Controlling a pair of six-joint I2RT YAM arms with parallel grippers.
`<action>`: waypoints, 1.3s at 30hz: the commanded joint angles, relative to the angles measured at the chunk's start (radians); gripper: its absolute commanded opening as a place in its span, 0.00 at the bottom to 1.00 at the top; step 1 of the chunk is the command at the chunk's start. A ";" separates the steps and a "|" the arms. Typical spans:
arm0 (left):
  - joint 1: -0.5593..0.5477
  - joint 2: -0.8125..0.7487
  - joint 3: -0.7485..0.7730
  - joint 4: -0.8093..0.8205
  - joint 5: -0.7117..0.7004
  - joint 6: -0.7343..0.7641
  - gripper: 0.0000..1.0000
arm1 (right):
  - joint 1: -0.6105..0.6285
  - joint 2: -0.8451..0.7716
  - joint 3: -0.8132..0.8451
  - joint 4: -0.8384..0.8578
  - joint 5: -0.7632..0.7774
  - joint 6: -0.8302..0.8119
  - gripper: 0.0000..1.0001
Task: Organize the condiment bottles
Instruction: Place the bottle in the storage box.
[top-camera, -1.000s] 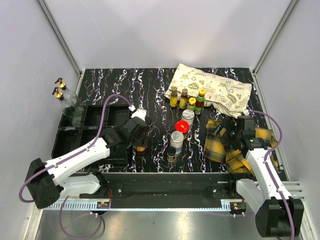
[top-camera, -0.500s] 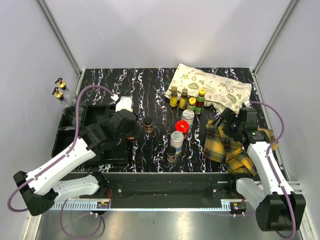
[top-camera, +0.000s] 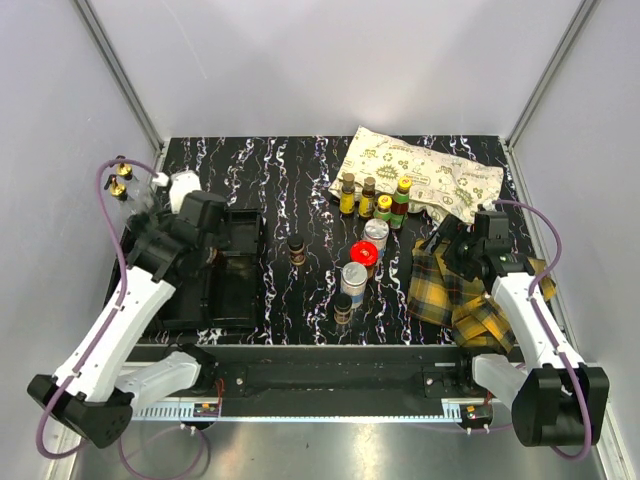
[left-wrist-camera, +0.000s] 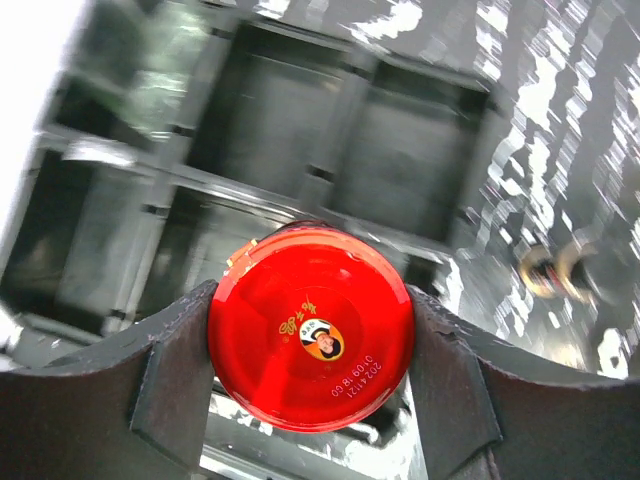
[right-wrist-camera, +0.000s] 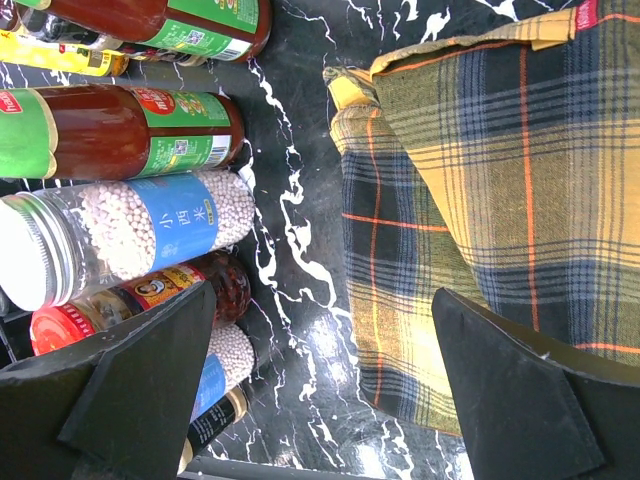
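Observation:
A red-lidded jar (left-wrist-camera: 310, 340) hangs over the black compartment tray (left-wrist-camera: 400, 150), and my left gripper (left-wrist-camera: 311, 332) is shut on its lid from both sides. Seen from above, that gripper (top-camera: 200, 240) is over the tray's (top-camera: 240, 300) back left and hides the jar. Two gold-capped clear bottles (top-camera: 118, 180) stand behind it. On the table stand sauce bottles (top-camera: 372, 198), a silver-lidded shaker (top-camera: 376, 232), another red-lidded jar (top-camera: 364, 254), a second shaker (top-camera: 353, 280) and two small dark bottles (top-camera: 296, 248). My right gripper (right-wrist-camera: 322, 300) is open over the table beside the shaker (right-wrist-camera: 120, 235).
A yellow plaid cloth (top-camera: 470, 300) lies at the right, under my right gripper (top-camera: 455, 250). A printed white bag (top-camera: 420, 180) lies behind the sauce bottles. White walls close in the table on three sides.
My left arm has swung left and back with the red-lidded jar, from the table's middle to over the tray. My right gripper has drawn back a little.

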 joint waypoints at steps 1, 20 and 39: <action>0.103 -0.053 0.097 0.096 -0.094 0.003 0.00 | -0.002 0.013 0.050 0.036 -0.029 -0.019 1.00; 0.445 -0.059 -0.006 0.235 -0.155 -0.113 0.00 | -0.002 0.004 0.016 0.050 -0.019 -0.021 1.00; 0.840 -0.052 -0.255 0.396 0.006 -0.259 0.00 | -0.002 0.077 0.007 0.059 -0.007 -0.018 1.00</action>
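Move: The left gripper already holds the red-capped bottle. Its goal, the storage box's near-left compartment, lies about 19 cm to the gripper's left, 3 cm back and roughly 20 cm below. The two tall glass bottles stand some 12 cm ahead and 17 cm left; the near-middle compartment is 7 cm left and 3 cm back; a small dark jar is 6 cm ahead, 18 cm right. From the right gripper that near-left compartment is about 70 cm left, 5 cm back. Keep the red-capped bottle pinched and swing the left gripper about 19 cm to the left, across the box and past the near side of the tall glass bottles, turning it some 55 degrees counter-clockwise. Let it rise slightly at first, then sink a good 8 cm towards the near-left compartment, easing back a little. ##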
